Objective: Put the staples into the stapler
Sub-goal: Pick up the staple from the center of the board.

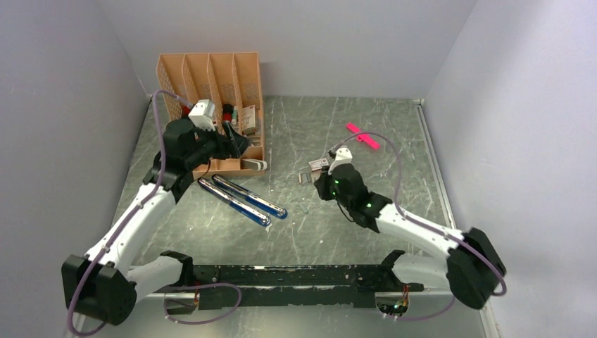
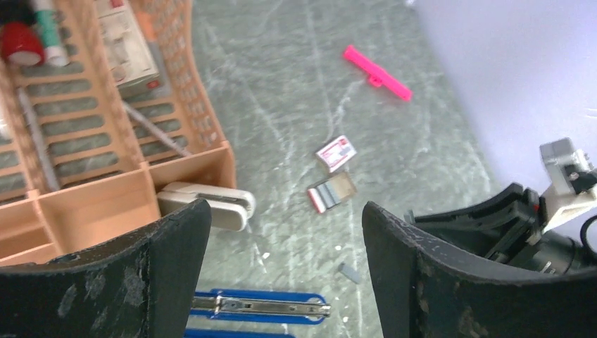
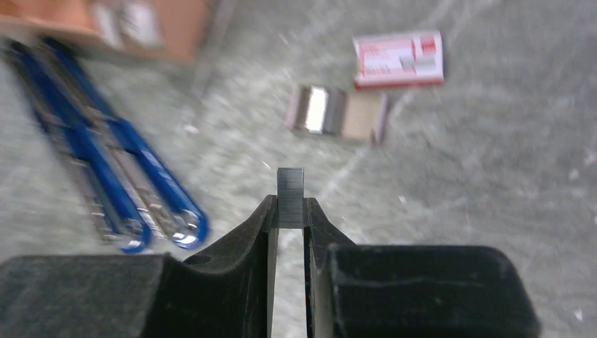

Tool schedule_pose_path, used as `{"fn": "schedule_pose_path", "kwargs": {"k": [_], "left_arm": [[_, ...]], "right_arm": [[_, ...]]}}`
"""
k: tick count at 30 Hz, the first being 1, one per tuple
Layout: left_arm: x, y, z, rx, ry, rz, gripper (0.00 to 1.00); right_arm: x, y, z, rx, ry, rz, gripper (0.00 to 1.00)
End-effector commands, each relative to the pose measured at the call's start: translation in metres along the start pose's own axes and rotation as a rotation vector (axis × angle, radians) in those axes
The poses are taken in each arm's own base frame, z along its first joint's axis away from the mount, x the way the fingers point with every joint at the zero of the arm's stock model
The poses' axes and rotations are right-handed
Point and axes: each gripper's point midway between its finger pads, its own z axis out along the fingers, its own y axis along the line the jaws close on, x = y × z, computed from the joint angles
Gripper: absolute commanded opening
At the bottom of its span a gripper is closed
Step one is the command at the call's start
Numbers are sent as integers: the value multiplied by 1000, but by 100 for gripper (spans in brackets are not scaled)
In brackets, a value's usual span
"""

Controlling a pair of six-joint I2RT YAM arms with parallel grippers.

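Note:
The blue stapler [image 1: 243,199] lies opened flat on the table, its metal channel facing up; it shows too in the left wrist view [image 2: 260,306] and the right wrist view [image 3: 105,162]. My right gripper [image 3: 289,211] is shut on a short grey strip of staples [image 3: 290,189], held above the table to the right of the stapler [image 1: 325,184]. Behind it lie the pink-and-white staple box [image 3: 398,59] and its open inner tray [image 3: 336,113] with more staples. My left gripper [image 2: 285,211] hangs open and empty by the orange organizer, above the stapler's far end.
The orange desk organizer [image 1: 211,84] stands at the back left with pens and small items inside. A white object [image 2: 211,204] lies against its front corner. A bright pink stick [image 1: 362,136] lies at the back right. A small loose grey piece [image 2: 348,272] lies near the stapler.

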Motion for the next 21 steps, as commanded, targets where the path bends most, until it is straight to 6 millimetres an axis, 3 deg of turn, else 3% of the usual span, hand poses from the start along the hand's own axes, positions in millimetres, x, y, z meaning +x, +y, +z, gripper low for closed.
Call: {"fn": "schedule_pose_path", "kwargs": {"k": [1,5,8,15,17,21], "left_arm": [[-22,-42,-19,249,-198,0,83],[-10,-70,-59,507,-430,16,80],[-8,-98,-97,707,-571,154,75],[18,-145,-150,1060,-632,475,55],[26,-152,-157,1124,-633,535,53],[36,-166,-146,1179,-594,570,54]], "right_arm": [[-75,39,-31,-234,-353,31,0],[-101,66,-58,-436,-559,12,0],[-103,87,-79,-601,-679,-44,0],[-109,108,-142,-865,-975,-116,0],[-106,114,-147,-912,-990,-133,0],[-106,125,-163,-1006,-1019,-170,0]]}}
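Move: The staple strip, already clamped in the right fingertips and off the board, is some 20 cm to the left hand's right, about 6 cm nearer the bases and 15 cm lower. From the right hand, the open left gripper is therefore about 20 cm left, 6 cm ahead and 15 cm up. About 9 cm below the right hand, the staple box is 9 cm ahead, the small tray 5 cm ahead and 3 cm left, and the nearer open stapler level with it, 19 cm left. The right hand keeps its pinch on the staple strip and carries it up about 15 cm, first nearly straight off the board, then also left and back, while the wrist swings its fingers from slanting down to pointing left and a little upward. The left hand draws back some 15 cm from over the organizer, rising in the second half and edging right, turns clockwise and tips up until its fingers face the right gripper and the strip, and narrows its opening to about half. ##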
